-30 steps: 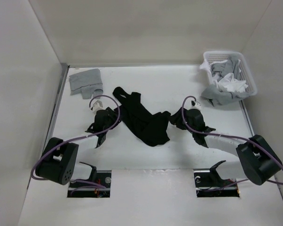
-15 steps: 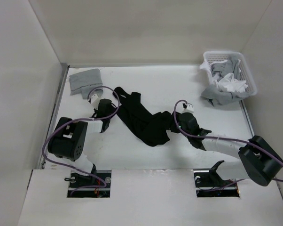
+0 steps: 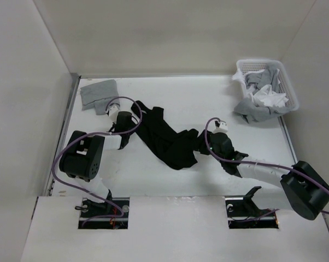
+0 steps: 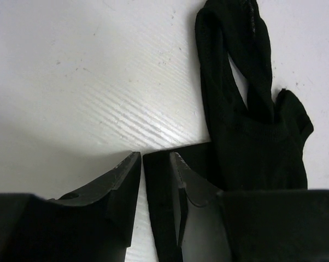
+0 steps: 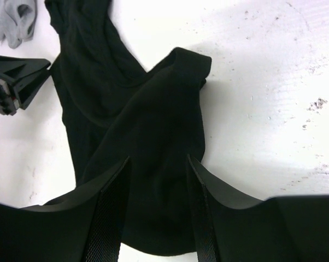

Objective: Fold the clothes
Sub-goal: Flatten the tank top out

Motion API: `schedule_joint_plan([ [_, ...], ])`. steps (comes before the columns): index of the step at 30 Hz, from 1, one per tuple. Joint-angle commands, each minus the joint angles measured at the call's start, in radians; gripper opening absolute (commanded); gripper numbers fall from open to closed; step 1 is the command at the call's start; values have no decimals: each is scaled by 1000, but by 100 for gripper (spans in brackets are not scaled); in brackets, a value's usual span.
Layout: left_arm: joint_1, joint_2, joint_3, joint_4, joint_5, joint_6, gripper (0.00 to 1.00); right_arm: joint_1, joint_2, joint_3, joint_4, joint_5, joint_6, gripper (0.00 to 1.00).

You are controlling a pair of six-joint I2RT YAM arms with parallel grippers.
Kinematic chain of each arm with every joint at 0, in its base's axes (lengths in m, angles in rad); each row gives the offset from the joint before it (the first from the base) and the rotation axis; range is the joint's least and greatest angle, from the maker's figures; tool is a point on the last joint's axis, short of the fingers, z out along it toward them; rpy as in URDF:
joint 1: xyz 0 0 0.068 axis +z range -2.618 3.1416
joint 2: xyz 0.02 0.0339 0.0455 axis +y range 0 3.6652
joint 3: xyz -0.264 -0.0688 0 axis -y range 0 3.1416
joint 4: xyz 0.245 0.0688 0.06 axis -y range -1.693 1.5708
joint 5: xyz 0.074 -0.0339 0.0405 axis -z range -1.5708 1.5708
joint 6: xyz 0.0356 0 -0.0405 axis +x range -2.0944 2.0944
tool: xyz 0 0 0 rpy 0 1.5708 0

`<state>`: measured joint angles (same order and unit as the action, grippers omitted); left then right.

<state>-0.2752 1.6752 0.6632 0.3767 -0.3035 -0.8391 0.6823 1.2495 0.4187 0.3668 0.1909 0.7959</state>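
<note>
The clothes, a black T-shirt, lie crumpled in a diagonal heap at mid-table. My left gripper sits at the heap's left edge. In the left wrist view its jaws stand narrowly apart around a strip of the black fabric, and a sliver of white table shows between the left finger and the cloth. My right gripper is at the heap's right end. The right wrist view shows it partly open, its fingers straddling the bunched shirt below.
A small grey garment lies at the back left, close behind the left gripper. A white mesh basket with grey and white garments stands at the back right. White walls close in the table on three sides.
The left arm has swung forward to the shirt's left edge and its jaws have narrowed around the fabric. The right gripper has shifted slightly over the shirt's right end.
</note>
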Motion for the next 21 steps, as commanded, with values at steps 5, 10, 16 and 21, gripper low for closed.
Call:
schedule_joint_plan([
  [5, -15, 75, 107, -88, -26, 74, 15, 13, -99, -9, 63, 27, -12, 49],
  [10, -22, 83, 136, -130, -28, 101, 4, 9, -194, -31, 49, 27, -14, 51],
  [16, -26, 20, 93, -124, -31, 63, 0, -10, -242, -41, 21, 28, -34, 53],
  [21, -25, -181, -32, -166, -69, 37, 0, -10, -214, -60, 21, 28, -35, 53],
])
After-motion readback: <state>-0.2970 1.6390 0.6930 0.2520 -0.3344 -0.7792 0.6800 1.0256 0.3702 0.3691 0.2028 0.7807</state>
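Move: The tank top's left corner lies between my open left fingertips, about 1 cm ahead and 2 cm below. From that hand, its strap end is some 9 cm ahead and 1 cm right, and the folded grey garment roughly 12 cm ahead and 14 cm left. My right hand has the tank top's near end about 4 cm back, 6 cm left and 8 cm below, and its raised flap about 5 cm ahead and 2 cm left. My left hand noses forward about 1.5 cm, low over the tank top's left corner, and shuts its partly open fingers completely, then draws back some 2.5 cm from the corner. Meanwhile I lift my right hand about 6 cm up off the tank top's near end, tipping its fingers up roughly 10 degrees and leaving them half open, and let it sink 1 cm at the end. ##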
